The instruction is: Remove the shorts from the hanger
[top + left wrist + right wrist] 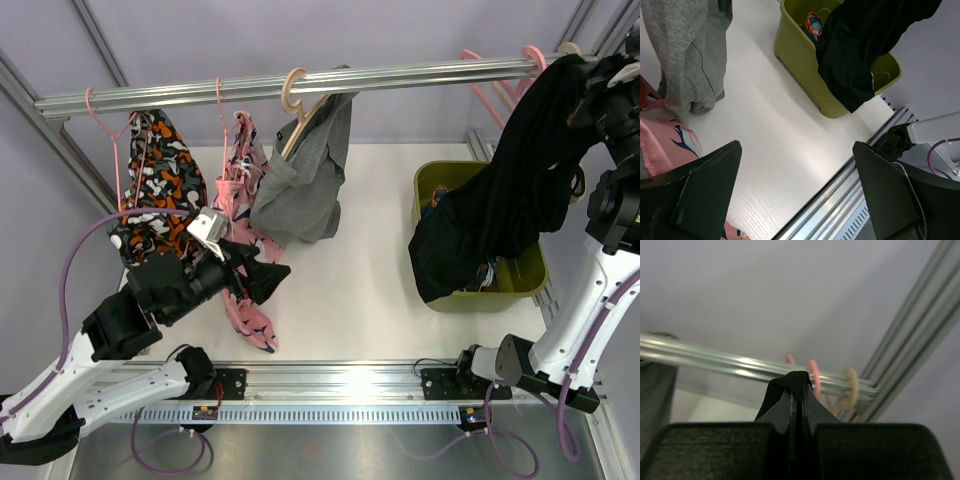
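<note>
My right gripper is shut on a fold of the black shorts, held high by the right end of the rail. The black shorts hang from it, their lower end draped over the green bin. The grey shorts hang on a beige hanger at mid rail. Orange, black and white patterned shorts hang on a pink hanger at the left. My left gripper is open and empty, well above the table beside pink patterned shorts; its fingers frame bare table.
Bare pink and beige hangers sit on the rail just behind my right gripper. The green bin holds a small colourful item. An aluminium track runs along the near table edge.
</note>
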You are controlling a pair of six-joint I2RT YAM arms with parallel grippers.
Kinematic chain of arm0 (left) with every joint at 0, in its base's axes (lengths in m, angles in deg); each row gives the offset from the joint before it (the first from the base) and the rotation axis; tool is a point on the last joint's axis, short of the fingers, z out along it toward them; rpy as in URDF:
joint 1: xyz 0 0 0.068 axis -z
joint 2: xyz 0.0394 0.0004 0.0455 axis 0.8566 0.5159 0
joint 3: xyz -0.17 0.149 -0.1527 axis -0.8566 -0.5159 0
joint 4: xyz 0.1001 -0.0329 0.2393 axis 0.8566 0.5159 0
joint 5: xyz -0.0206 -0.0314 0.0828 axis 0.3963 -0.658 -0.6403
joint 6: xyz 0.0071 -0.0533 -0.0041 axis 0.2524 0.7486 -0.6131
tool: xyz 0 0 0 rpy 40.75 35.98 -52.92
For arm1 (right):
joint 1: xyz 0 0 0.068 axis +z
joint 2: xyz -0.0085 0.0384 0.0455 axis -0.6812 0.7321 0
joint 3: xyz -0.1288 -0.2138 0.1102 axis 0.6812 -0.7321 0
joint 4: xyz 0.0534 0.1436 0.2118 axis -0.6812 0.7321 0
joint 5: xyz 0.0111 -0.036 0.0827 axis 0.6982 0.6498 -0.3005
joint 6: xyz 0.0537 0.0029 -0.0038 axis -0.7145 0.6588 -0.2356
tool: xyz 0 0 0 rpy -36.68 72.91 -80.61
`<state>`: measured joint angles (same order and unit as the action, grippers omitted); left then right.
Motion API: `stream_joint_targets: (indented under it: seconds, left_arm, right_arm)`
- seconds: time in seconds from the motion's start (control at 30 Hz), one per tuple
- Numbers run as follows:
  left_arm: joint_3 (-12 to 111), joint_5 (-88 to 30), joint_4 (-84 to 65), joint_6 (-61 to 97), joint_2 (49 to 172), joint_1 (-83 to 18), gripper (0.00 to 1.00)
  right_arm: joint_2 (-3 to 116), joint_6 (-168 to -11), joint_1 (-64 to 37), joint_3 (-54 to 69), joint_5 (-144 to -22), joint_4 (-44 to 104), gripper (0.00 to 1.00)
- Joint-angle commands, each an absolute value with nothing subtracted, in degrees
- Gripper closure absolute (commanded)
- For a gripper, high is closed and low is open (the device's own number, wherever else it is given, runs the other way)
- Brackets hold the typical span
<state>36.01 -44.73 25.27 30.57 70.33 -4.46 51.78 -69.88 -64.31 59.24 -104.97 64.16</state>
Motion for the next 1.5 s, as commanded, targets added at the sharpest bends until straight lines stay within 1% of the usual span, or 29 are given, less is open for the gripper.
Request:
stream_joint_targets:
  seconds: [0.0, 0.17, 0.3, 0.33, 0.53, 0.57, 0.7, 0.8, 0.87, 0.97, 1.03, 1.07, 1.27, 1.4, 1.43, 1.47]
  left_arm:
    - [35.6, -43.2, 21.8, 30.1, 70.6, -4.2, 0.01]
    - [35.5, -43.0, 21.0, 30.2, 71.0, -4.2, 0.01]
    - [35.8, -43.2, 20.5, 30.3, 71.7, -4.2, 0.01]
    - [35.8, -43.3, 20.3, 30.4, 71.8, -4.2, 0.01]
    - [36.2, -42.1, 19.7, 30.9, 73.3, -4.2, 0.01]
    - [36.3, -42.0, 19.8, 30.8, 73.7, -4.2, 0.01]
    - [36.7, -41.6, 19.6, 30.7, 74.6, -4.2, 0.01]
    - [36.7, -41.4, 19.0, 30.9, 75.2, -4.2, 0.01]
    - [36.6, -41.2, 18.8, 31.2, 75.3, -4.2, 0.01]
    - [36.6, -40.9, 18.9, 31.3, 75.3, -4.2, 0.01]
    - [36.5, -40.8, 18.9, 31.5, 75.2, -4.2, 0.01]
    - [36.4, -40.8, 18.9, 31.6, 75.1, -4.2, 0.01]
    - [35.6, -40.4, 18.1, 32.2, 75.0, -4.1, 0.01]
    - [35.5, -40.2, 17.6, 32.1, 75.1, -4.1, 0.01]
    - [35.5, -40.2, 17.6, 31.9, 75.1, -4.1, 0.01]
    - [35.6, -40.1, 17.7, 31.9, 75.1, -4.1, 0.01]
  right_arm:
    - [48.4, -76.0, -64.4, 55.4, -117.6, 63.6, 1.00]
    - [43.3, -73.9, -64.3, 39.1, -120.3, 64.9, 1.00]
    - [39.6, -69.5, -64.3, 27.0, -119.0, 66.3, 1.00]
    - [38.4, -68.3, -64.3, 21.6, -117.7, 66.7, 1.00]
    - [36.3, -58.7, -62.4, 1.0, -109.6, 66.5, 1.00]
    - [36.1, -55.6, -61.3, -1.1, -108.6, 66.9, 1.00]
    - [34.3, -52.9, -52.9, -11.0, -100.6, 66.0, 1.00]
    - [36.3, -52.7, -50.1, -14.1, -95.2, 64.0, 1.00]
    - [41.0, -52.7, -49.9, -15.6, -92.6, 63.6, 1.00]
    - [48.4, -52.2, -49.8, -16.1, -92.5, 65.1, 1.00]
    - [52.1, -51.8, -49.9, -16.7, -93.2, 65.3, 0.98]
    - [52.9, -51.2, -49.9, -17.0, -93.3, 64.9, 0.95]
    - [57.9, -48.9, -49.9, -17.1, -93.1, 64.2, 0.88]
    - [61.5, -48.4, -49.9, -15.7, -93.1, 65.1, 0.80]
    - [62.3, -48.2, -49.9, -15.6, -93.3, 65.7, 0.73]
    - [62.4, -48.1, -49.9, -15.3, -93.6, 66.1, 0.70]
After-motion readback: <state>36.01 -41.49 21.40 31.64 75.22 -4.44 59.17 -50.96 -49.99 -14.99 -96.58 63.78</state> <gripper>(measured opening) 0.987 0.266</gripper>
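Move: The right hand holds the black shorts high up, their lower end already draped over the green basket. The basket's middle is about 52 cm below that hand, nearly level fore and aft and 2 cm to its left; patterned shorts lie in it, some 56 cm down, 2 cm back and 4 cm left. The empty pink hanger is roughly 15 cm ahead, 2 cm left and 20 cm lower. From the left hand the basket is about 16 cm ahead, 42 cm right and 24 cm down. Still pinching the black shorts, the right hand plunges some 56 cm down into the green basket, drifting about 4 cm left, while the wrist tips from pointing forward to nearly straight down, some 75 degrees. It slows near the bottom, and there the fingers begin to part, reaching about a quarter open. The open, empty left hand eases a couple of centimetres to the right. ##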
